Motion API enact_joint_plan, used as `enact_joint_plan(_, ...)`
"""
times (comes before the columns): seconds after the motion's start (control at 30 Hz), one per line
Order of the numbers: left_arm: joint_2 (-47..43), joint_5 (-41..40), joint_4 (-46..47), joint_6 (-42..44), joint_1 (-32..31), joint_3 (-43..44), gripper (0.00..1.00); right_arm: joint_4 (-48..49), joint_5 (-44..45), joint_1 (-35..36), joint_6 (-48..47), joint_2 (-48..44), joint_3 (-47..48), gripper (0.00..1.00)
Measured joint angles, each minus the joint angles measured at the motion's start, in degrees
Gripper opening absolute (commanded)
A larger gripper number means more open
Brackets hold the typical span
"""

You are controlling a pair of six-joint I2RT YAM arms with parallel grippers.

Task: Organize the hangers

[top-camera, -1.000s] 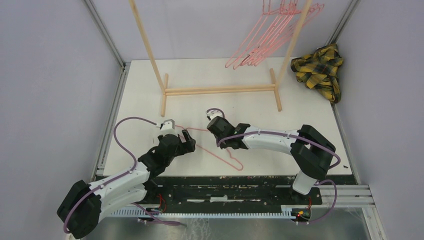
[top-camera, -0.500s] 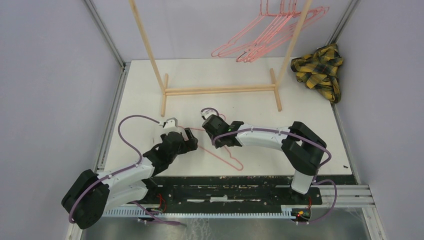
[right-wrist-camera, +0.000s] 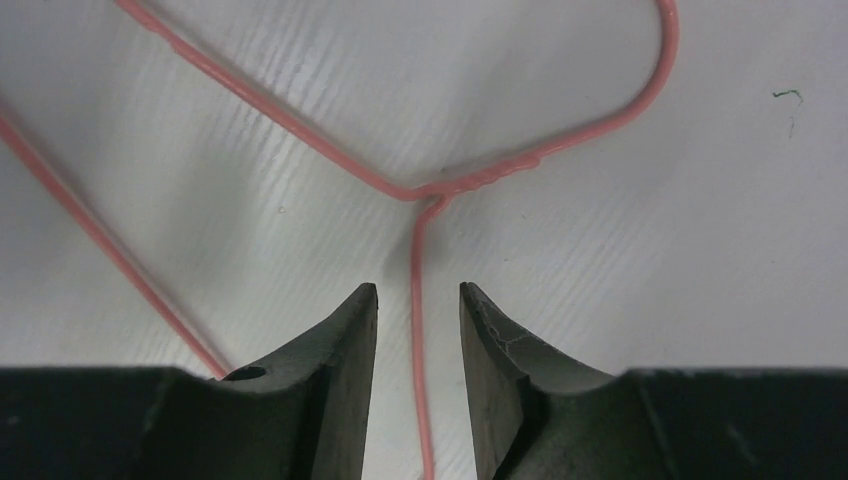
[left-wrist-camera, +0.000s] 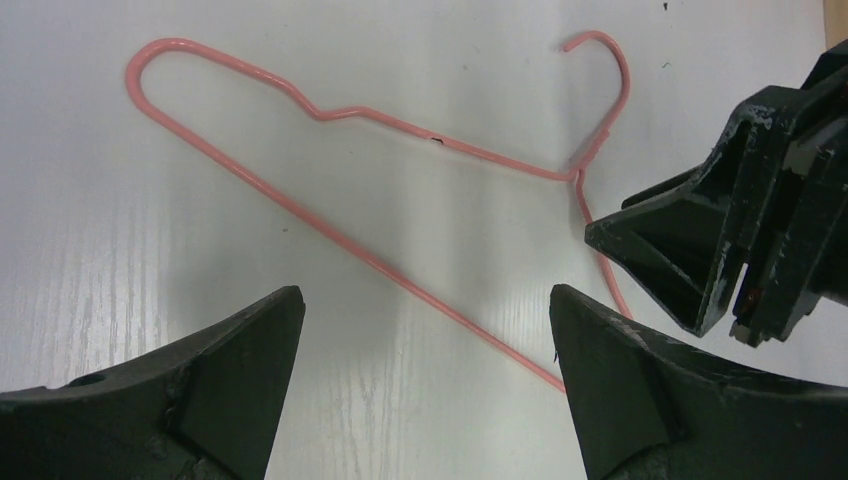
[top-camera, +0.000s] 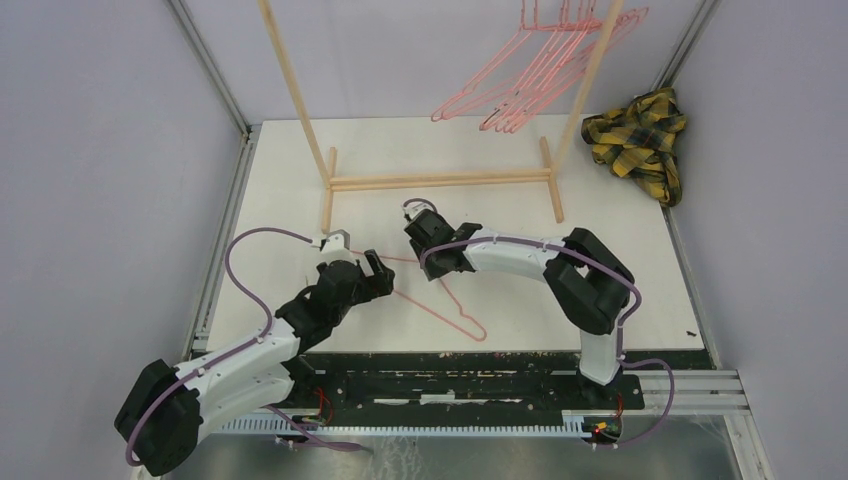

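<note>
One pink wire hanger lies flat on the white table between my two arms. Its hook and twisted neck lie close to my right gripper. That gripper stands open, low over the table, and the wire below the neck runs between its fingers without touching them. My left gripper is wide open just short of the hanger's long bar, holding nothing; in the top view the left gripper sits at the hanger's left end. Several more hangers hang on the rack.
The light wooden rack stands across the far half of the table. A yellow-black plaid cloth lies bunched in the far right corner. Metal rails edge the table on both sides.
My right gripper's jaws have gone from shut to open around the hanger's wire, and that arm has shifted a little toward the rack. The hung hangers have swung.
</note>
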Motion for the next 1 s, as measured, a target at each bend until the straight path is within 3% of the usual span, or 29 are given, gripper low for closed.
enact_joint_plan(0.47,0.1,-0.2,-0.8,0.0,0.0,0.0,0.99,1.7,-5.4,-3.8,-0.2,3.5,0.9,0.29)
enact_joint_plan(0.6,0.1,-0.2,-0.8,0.0,0.0,0.0,0.99,3.2,-6.0,-4.0,-0.1,3.9,1.0,0.01)
enact_joint_plan(1.0,0.2,-0.2,-0.6,0.0,0.0,0.0,0.99,8.9,-4.9,-4.0,1.7,2.5,-2.3,0.01)
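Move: Just ahead of the right hand lies the neck of the last pink hanger, about 4 cm forward, 1 cm left and 2 cm below, with one shoulder wire running back between the open fingers. The hook's curve is some 8 cm ahead and 1 cm right, the near corner about 10 cm back and 10 cm right, and the rack's base bar some 20 cm straight ahead. From the left hand the neck is roughly 8 cm ahead, 11 cm right and 6 cm below. Sinking about 2 cm to the table, the right hand then slides forward towards the hanger's neck, roughly 2.5 cm in all. On the way its half-open fingers shut and pinch the shoulder wire just behind the neck. With the wire held, the wrist begins to roll, its left side coming up some 5 degrees. ##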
